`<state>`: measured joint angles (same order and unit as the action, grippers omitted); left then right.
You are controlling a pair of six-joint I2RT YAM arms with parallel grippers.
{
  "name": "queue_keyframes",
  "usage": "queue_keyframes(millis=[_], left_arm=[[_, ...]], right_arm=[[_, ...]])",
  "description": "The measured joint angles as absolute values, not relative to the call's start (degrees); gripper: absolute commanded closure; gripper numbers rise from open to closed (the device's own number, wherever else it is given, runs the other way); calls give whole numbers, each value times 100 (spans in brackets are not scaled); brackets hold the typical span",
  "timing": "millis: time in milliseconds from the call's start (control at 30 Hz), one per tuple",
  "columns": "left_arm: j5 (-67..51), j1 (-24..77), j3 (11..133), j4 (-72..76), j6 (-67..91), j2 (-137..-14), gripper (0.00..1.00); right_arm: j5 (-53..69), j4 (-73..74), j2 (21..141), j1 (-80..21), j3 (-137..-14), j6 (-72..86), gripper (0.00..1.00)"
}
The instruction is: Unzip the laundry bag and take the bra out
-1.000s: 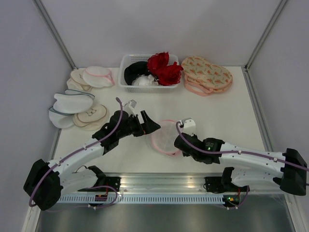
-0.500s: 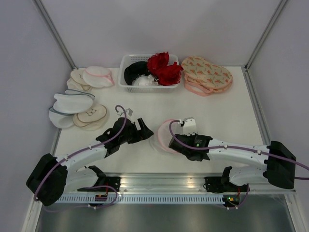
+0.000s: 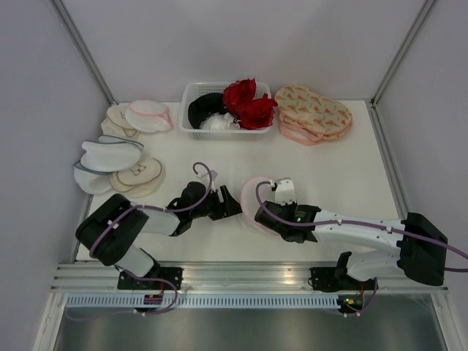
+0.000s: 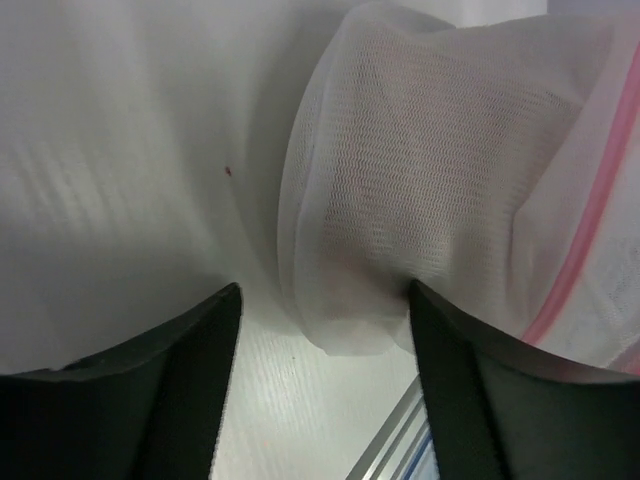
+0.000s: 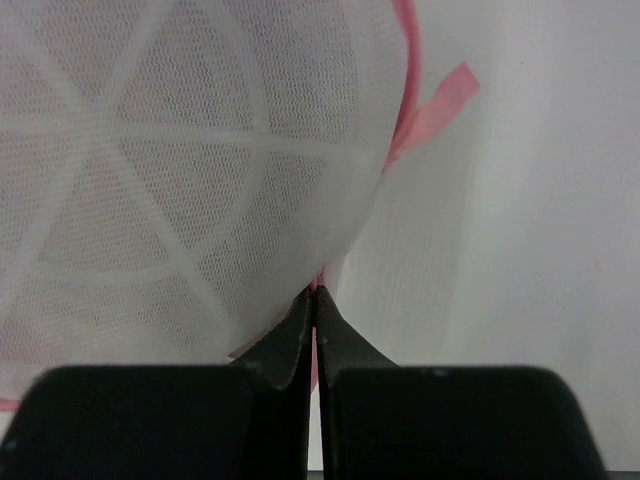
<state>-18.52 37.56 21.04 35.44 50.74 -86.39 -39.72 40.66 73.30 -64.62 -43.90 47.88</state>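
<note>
The laundry bag (image 3: pixel 254 199), white mesh with pink zipper trim, stands tilted on the table's near middle. My right gripper (image 3: pixel 263 218) is shut on its pink edge; in the right wrist view the fingertips (image 5: pixel 315 295) pinch the trim under the mesh dome (image 5: pixel 180 170), and a pink tab (image 5: pixel 437 108) sticks out beside it. My left gripper (image 3: pixel 232 207) sits low at the bag's left side, open. In the left wrist view a lobe of mesh (image 4: pixel 440 170) hangs just ahead of the gap (image 4: pixel 325 295), touching the right finger's tip. The bra is hidden.
A white basket (image 3: pixel 191 91) of black, red and white garments stands at the back. Floral pouches (image 3: pixel 314 110) lie to its right, pink-trimmed pouches (image 3: pixel 146 115) to its left. White and beige pouches (image 3: pixel 110 155) are stacked at the left edge. A metal rail (image 3: pixel 248 270) runs along the front.
My left arm dropped low and slid right up to the bag, its jaws narrowing a little. My right gripper stayed shut and held the bag about where it was.
</note>
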Motion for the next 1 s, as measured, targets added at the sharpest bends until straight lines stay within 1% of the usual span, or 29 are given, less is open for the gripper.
queue_keyframes(millis=[67,100,167,200,267,300,500,533,567,600,700,767,867,933,1000], left_arm=[[-2088,3752,2110,4010,5253,-9008,42],[-2202,3747,2110,4235,5336,-9170,51],[-2410,3745,2110,4746,5537,-9478,60],[-2488,3743,2110,4956,5638,-9588,70],[-2630,3741,2110,5380,5830,-9769,85],[-2681,3736,2110,5548,5889,-9835,98],[-2877,3721,2073,6285,6169,-9968,98],[-2884,3717,2038,6320,6173,-9948,98],[-2891,3701,1992,6294,6173,-9887,98],[-2888,3693,1935,6250,6171,-9791,98],[-2862,3638,1806,5850,6114,-9303,98],[-2801,3607,1752,5478,6010,-8851,98],[-2622,3601,1743,4807,5795,-8084,98],[-2510,3601,1745,4410,5660,-7625,98],[-2401,3601,1752,4056,5540,-7295,98]], right_arm=[[-3894,3946,7330,-6462,-4340,4742,100],[-3850,3892,7330,-6462,-4307,4713,99],[-3789,3785,7330,-6462,-4261,4668,100],[-3752,3736,7330,-6462,-4244,4659,100],[-3704,3660,7330,-6460,-4228,4630,100],[-3688,3645,7330,-6458,-4217,4622,100],[-3743,3712,7363,-6427,-4187,4687,100],[-3789,3763,7360,-6420,-4189,4746,95],[-3876,3850,7360,-6416,-4200,4856,80],[-3983,3972,7360,-6410,-4219,4963,44],[-4429,4648,7352,-6405,-4423,5452,7],[-4775,5214,7301,-6396,-4657,5780,2],[-5131,5771,7085,-6394,-4974,6007,2],[-5109,5745,6805,-6394,-5116,5723,2],[-4764,5308,6451,-6396,-5148,5181,2]])
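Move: The laundry bag's loose left end lies at the left hand's open fingers, some 3 cm to its right and about level; the bag's middle is about 9 cm right and 2 cm ahead. The closed right hand has the pink zip band, the middle some 8 cm to its left, 2 cm ahead and 3 cm below. From the left hand, the beige pads lie roughly 33 cm left and 14 cm ahead, the white basket about 36 cm ahead and 4 cm left. The left fingers close on the mesh at the bag's left end while the hand slides about 3 cm right, the fingers tilting up some 15 degrees; it then lifts the fold roughly 6 cm and draws back left. The right hand keeps its pinch at first, then opens wide, lets go of the zip band, swings right and rises about 8 cm, easing back left at the end. ##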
